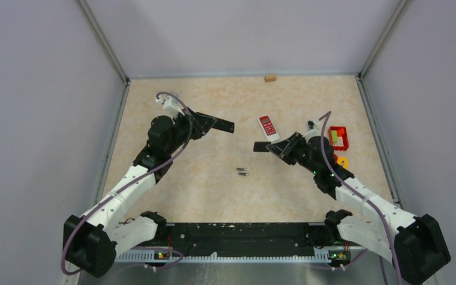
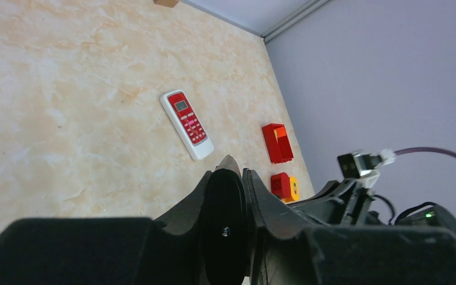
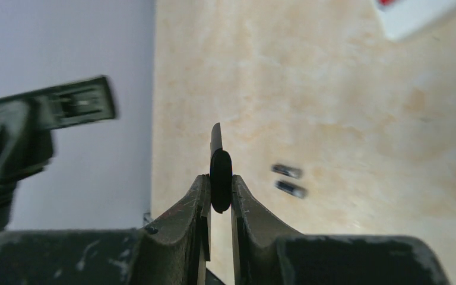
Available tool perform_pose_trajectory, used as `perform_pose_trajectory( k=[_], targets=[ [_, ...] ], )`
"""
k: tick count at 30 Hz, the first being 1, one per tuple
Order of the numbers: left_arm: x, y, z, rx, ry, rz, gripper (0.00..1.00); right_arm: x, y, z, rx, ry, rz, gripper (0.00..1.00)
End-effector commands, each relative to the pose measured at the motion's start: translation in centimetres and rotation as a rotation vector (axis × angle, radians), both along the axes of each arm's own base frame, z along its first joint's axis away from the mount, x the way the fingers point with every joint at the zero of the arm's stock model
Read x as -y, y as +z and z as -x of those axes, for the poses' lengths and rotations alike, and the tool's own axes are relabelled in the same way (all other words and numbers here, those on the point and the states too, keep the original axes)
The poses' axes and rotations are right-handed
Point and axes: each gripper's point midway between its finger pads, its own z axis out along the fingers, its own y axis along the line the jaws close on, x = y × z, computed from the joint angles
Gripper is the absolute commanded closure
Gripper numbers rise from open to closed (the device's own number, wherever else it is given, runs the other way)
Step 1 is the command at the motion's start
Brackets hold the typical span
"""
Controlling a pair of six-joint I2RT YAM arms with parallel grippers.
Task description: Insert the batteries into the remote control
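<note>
Two slim dark batteries (image 1: 243, 171) lie side by side on the table's middle, also seen blurred in the right wrist view (image 3: 289, 180). A red-and-white remote control (image 1: 268, 127) lies face up further back (image 2: 187, 123). My left gripper (image 1: 217, 123) hovers left of the remote, shut (image 2: 237, 169) on a black flat round-ended piece (image 2: 225, 219) with a small screw. My right gripper (image 1: 275, 146) hangs just below the remote, shut (image 3: 219, 178) on a thin black round-ended piece (image 3: 220, 163) seen edge-on. I cannot tell what either black piece is.
A red open box (image 1: 338, 138) and a red-and-yellow object (image 1: 342, 160) sit by the right wall, beside my right arm. A small wooden block (image 1: 269, 77) lies at the back edge. Grey walls close in three sides.
</note>
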Motion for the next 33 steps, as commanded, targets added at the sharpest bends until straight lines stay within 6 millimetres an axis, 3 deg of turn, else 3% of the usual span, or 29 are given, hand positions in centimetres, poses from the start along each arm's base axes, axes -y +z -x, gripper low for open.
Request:
perform_pose_trajectory(
  k=[1, 6, 15, 18, 26, 33],
  targets=[
    [-0.4, 2.2, 0.4, 0.072, -0.001, 0.012, 1.00, 3.4, -5.5, 1.0, -0.119, -0.126, 0.113, 1.00],
    [-0.2, 2.7, 0.6, 0.086, -0.022, 0.015, 1.00, 5.3, -8.7, 1.8, -0.201, -0.214, 0.152, 1.00],
    [-0.6, 2.5, 0.7, 0.087, -0.020, 0.005, 1.00, 8.1, -12.4, 2.9, -0.257, -0.293, 0.283, 0.99],
    [-0.6, 2.6, 0.7, 0.088, -0.021, 0.008, 1.00, 8.7, -12.9, 3.4, -0.282, -0.305, 0.306, 0.86],
    [-0.9, 2.4, 0.5, 0.079, -0.010, 0.002, 1.00, 10.5, -12.8, 4.2, -0.318, -0.351, 0.391, 0.57],
    [-0.9, 2.9, 1.2, 0.070, -0.032, 0.010, 1.00, 11.3, -8.2, 2.9, -0.167, -0.375, 0.425, 0.53]
  ],
)
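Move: My right hand already pinches the black battery cover. The free patch of table for it is about 3 cm back, 7 cm to the right and roughly 15 cm below. On the table, the two loose batteries lie some 10 cm left and 2 cm back of my right hand; the white remote is around 22 cm ahead, level sideways. From my left hand, that patch is about 8 cm back, 30 cm right and 22 cm down. I sink my right hand fast, about 13 cm, carrying the black cover down and to the right, some 11 cm sideways and 5 cm back, to the bare table right of the batteries. The wrist tips the fingers about 25 degrees steeper and swings them clockwise. Low down I slow, open the fingers to let go of the cover, and draw off to the right, starting to rise. ##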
